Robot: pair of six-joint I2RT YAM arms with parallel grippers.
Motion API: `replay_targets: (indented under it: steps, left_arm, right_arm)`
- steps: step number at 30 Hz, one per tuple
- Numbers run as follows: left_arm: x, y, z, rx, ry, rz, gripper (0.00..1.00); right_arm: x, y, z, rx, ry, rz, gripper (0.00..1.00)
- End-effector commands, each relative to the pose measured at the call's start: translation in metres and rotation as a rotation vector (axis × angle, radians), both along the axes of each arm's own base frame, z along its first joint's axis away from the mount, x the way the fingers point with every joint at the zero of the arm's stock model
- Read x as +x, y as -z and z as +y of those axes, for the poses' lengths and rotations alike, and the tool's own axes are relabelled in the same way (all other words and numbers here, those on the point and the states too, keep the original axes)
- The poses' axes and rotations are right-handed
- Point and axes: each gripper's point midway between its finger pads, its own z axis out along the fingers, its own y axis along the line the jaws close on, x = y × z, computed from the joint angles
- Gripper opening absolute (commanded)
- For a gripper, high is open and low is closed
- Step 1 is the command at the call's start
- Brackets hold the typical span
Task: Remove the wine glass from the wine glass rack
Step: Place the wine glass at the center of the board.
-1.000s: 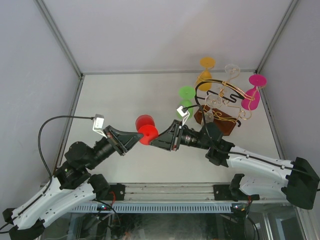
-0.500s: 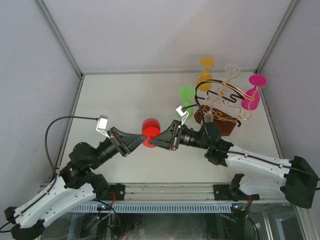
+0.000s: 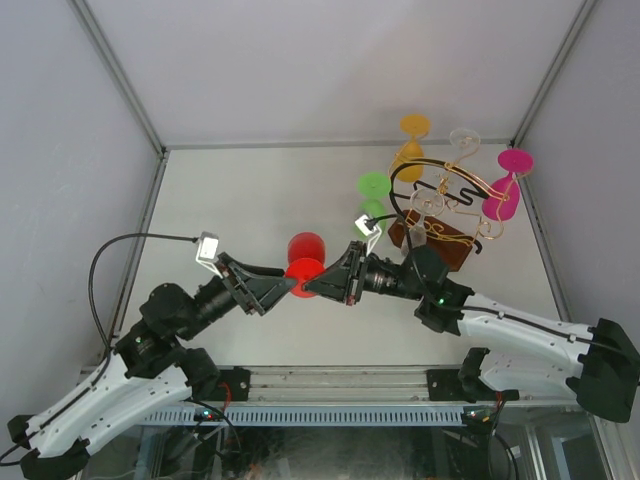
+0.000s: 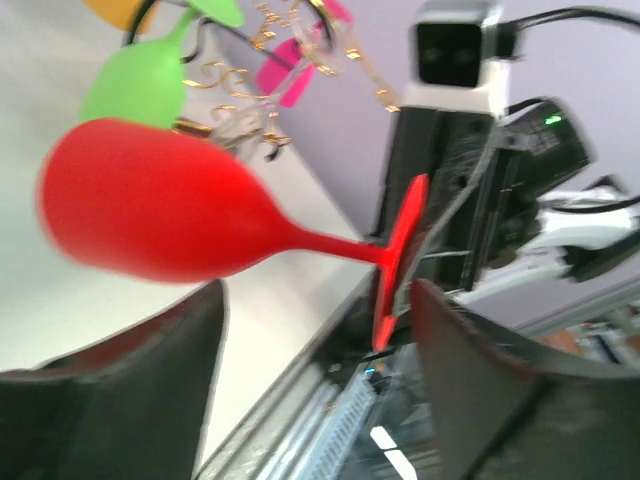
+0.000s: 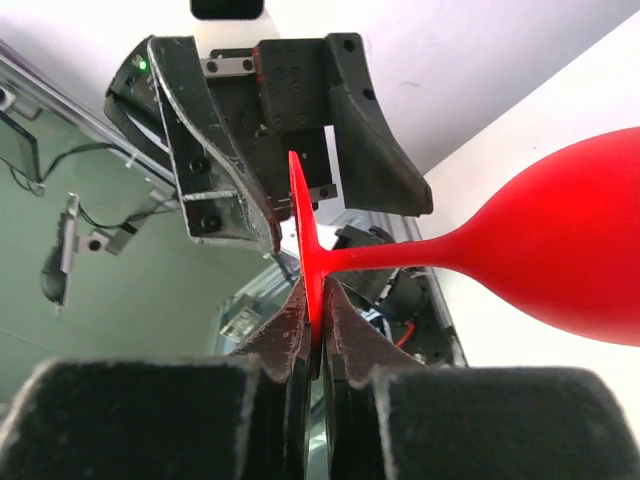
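A red wine glass (image 3: pixel 304 250) hangs on its side in mid-air above the table, left of the wine glass rack (image 3: pixel 452 254). My right gripper (image 3: pixel 313 284) is shut on the rim of its flat foot (image 5: pixel 304 232), pinched between both pads, and the bowl (image 5: pixel 570 250) sticks out toward the back of the table. Facing it, my left gripper (image 3: pixel 284 286) stands open, its fingers either side of the stem and foot (image 4: pixel 400 250) without touching. The red bowl (image 4: pixel 150 215) lies just past the left fingertips (image 4: pixel 212 300).
The rack has a dark wooden base, a black arch (image 3: pixel 400 180) and gold wire arms. On it hang a green glass (image 3: pixel 373 187), an orange glass (image 3: pixel 412 140), a clear glass (image 3: pixel 462 140) and a magenta glass (image 3: pixel 505 192). Grey walls enclose the table.
My left gripper has opened and let go of the red glass. My right gripper has closed on its foot. The glass has drifted slightly right and toward the front.
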Motion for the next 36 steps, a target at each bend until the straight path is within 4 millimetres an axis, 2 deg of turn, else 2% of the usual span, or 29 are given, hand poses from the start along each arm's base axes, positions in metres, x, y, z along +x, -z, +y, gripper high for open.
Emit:
replay_targets:
  steps: [1,3,5,9,12,14,19,22,27,31,33,36]
  left_arm:
    - [0.004,-0.017,0.026,0.078,-0.104,-0.022,0.86]
    - [0.006,-0.021,0.04,0.12,-0.158,-0.022,0.95]
    - [0.009,-0.026,0.055,0.138,-0.226,-0.009,1.0]
    - [0.014,-0.023,0.076,0.215,-0.315,0.027,1.0]
    - [0.016,-0.017,0.082,0.275,-0.34,0.064,1.0]
    - [0.016,-0.012,0.081,0.304,-0.337,0.081,1.0]
    - [0.018,-0.009,0.072,0.34,-0.31,0.103,1.0]
    - [0.019,-0.007,0.067,0.387,-0.291,0.122,1.0]
    - [0.022,0.001,0.052,0.474,-0.207,0.157,1.0]
    - [0.027,0.015,0.046,0.44,-0.135,0.272,1.0]
    - [0.024,0.003,0.027,0.341,-0.021,0.217,1.0]
    - [0.005,-0.01,-0.001,0.238,0.196,0.147,1.0]
  right_arm:
    - [-0.002,-0.005,-0.01,-0.048,0.03,-0.288,0.0]
    - [-0.003,0.003,-0.013,-0.114,0.029,-0.418,0.0]
    - [-0.001,0.022,-0.016,-0.229,0.031,-0.565,0.0]
    - [0.0,0.066,-0.022,-0.464,-0.026,-0.962,0.0]
    - [-0.002,0.11,-0.028,-0.667,-0.132,-1.249,0.0]
    - [-0.001,0.128,-0.03,-0.755,-0.155,-1.382,0.0]
    - [-0.015,0.153,-0.027,-0.812,-0.23,-1.573,0.0]
    - [-0.019,0.162,-0.026,-0.843,-0.242,-1.623,0.0]
    - [-0.025,0.171,-0.02,-0.85,-0.248,-1.677,0.0]
    - [-0.029,0.176,-0.02,-0.852,-0.256,-1.718,0.0]
    - [-0.032,0.177,-0.02,-0.847,-0.258,-1.729,0.0]
    - [-0.038,0.182,-0.022,-0.833,-0.285,-1.733,0.0]
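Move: Some 28 cm ahead of the right hand, 7 cm to its right and 30 cm below is the board's centre, where the red wine glass is to go. The green glass hangs about 15 cm right of this hand, 32 cm ahead and 18 cm lower; the rack's middle is about 31 cm right and 28 cm ahead, at the same height. From the left hand, the wine glass's middle lies about 5 cm ahead and 3 cm right, level with it. Sinking about 20 cm towards the table, the right hand keeps its pinch on the foot's rim and swings over by some 110 degrees, mostly tipping the bowl from forward to upward. The left hand, already partly open, spreads its fingers fully and backs off about 7 cm to its left, then drops and edges a few centimetres forward, rolling as it turns counter-clockwise. ##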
